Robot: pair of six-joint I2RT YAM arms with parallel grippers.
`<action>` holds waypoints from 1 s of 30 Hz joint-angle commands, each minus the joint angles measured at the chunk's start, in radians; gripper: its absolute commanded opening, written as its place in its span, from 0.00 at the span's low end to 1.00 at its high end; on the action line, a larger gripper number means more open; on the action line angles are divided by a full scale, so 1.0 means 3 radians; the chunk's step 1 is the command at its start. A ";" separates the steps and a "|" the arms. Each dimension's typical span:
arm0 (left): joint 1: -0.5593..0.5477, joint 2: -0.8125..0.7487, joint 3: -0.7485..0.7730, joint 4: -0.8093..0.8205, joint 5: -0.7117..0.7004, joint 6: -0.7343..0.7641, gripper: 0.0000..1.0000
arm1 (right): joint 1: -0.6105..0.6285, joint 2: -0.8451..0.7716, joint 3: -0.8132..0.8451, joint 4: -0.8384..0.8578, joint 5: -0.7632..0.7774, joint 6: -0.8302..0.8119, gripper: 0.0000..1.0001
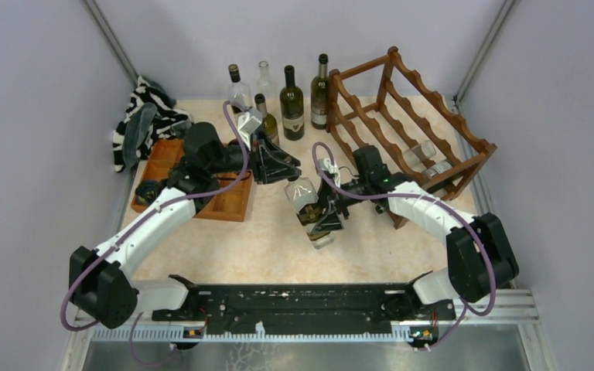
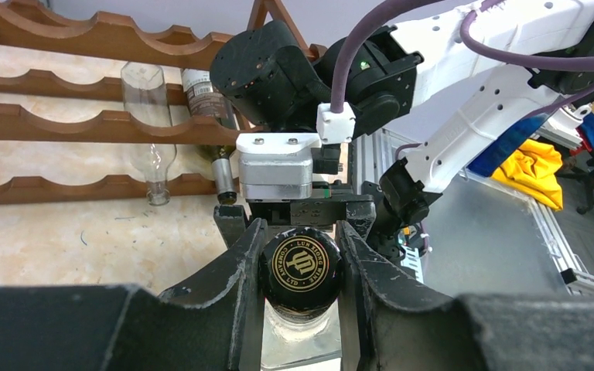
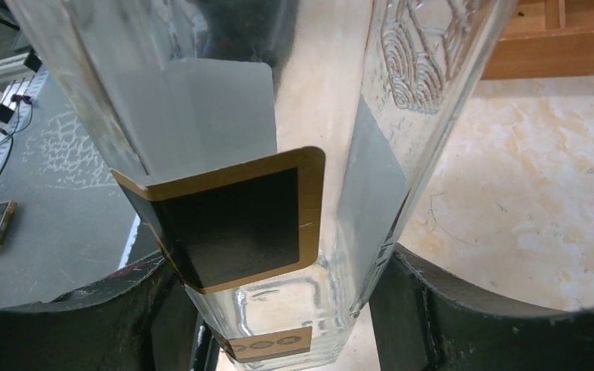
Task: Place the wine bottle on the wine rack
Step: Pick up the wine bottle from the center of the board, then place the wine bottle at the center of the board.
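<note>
The wine bottle [image 1: 309, 202] is clear square glass with a black-and-gold label, lying tilted above the table's middle. My left gripper [image 1: 288, 173] is shut on its black gold-printed cap [image 2: 302, 267], one finger on each side. My right gripper [image 1: 323, 218] has its fingers on both sides of the lower body [image 3: 278, 154], against the glass. The wine rack [image 1: 414, 116] stands at the back right, dark reddish-brown with wavy rails [image 2: 69, 127], just right of both grippers. Two bottles lie on its low tier [image 1: 425, 158].
Several upright bottles [image 1: 290, 100] stand at the back, left of the rack. An orange-brown compartment tray [image 1: 228, 202] lies under the left arm, with a black-and-white striped cloth [image 1: 143, 124] behind it. The right arm's white link [image 2: 464, 85] is close in front of the left wrist camera.
</note>
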 commanded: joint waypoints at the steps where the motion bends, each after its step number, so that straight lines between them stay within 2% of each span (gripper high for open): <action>1: 0.0089 -0.0076 -0.0032 0.0271 -0.0061 -0.0094 0.02 | 0.0045 -0.0072 0.0228 -0.0171 0.0016 -0.0298 0.00; 3: 0.0121 -0.0073 -0.0046 0.0144 -0.0111 -0.0055 0.21 | 0.0044 -0.0075 0.0299 -0.0322 0.0139 -0.0412 0.00; 7: 0.0184 -0.0161 -0.0065 -0.0168 -0.0237 0.0044 0.67 | 0.0045 -0.0084 0.0443 -0.0661 0.0468 -0.0733 0.00; 9: 0.0195 -0.0258 -0.0058 -0.0393 -0.0398 0.0201 0.82 | 0.0045 -0.0092 0.0499 -0.0794 0.0626 -0.0871 0.00; 11: 0.0195 -0.0382 -0.0041 -0.0649 -0.0666 0.0345 0.90 | 0.0041 -0.0100 0.0552 -0.0898 0.0758 -0.0982 0.00; 15: 0.0195 -0.0675 -0.0041 -0.1039 -0.1276 0.0510 0.98 | 0.0048 -0.0081 0.0723 -0.1067 0.0998 -0.1136 0.00; 19: 0.0195 -0.0936 -0.0133 -0.1334 -0.1686 0.0594 0.99 | 0.0058 -0.0018 0.0900 -0.1174 0.1225 -0.1213 0.00; 30: 0.0195 -0.1182 -0.0449 -0.1385 -0.1813 0.0569 0.99 | 0.0380 0.0168 0.0824 -0.0972 0.1858 -0.1363 0.00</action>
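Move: The clear wine bottle is held in both hands, steep, cap up and leaning left; its middle is about 12 cm below the left hand, 6 to its right and 4 back. The nearest green bottle stands 22 cm ahead of that hand and 6 left; the wooden tray lies 16 ahead and 30 left. From the right hand, pinching the lower body, the bottle's middle is 1 cm ahead, 3 left and 5 up; the rack's middle lies 20 ahead and 32 right. Leftward, away from the bottle's cap, the left hand backs off about 9 cm once its fingers have opened wide and let the cap go, its fingers swinging some 30 degrees counter-clockwise to point more forward. The right hand keeps its pinch on the lower body and carries the bottle about 5 cm forward, 4 down and 3 right towards the rack, tipping its fingers farther down. ##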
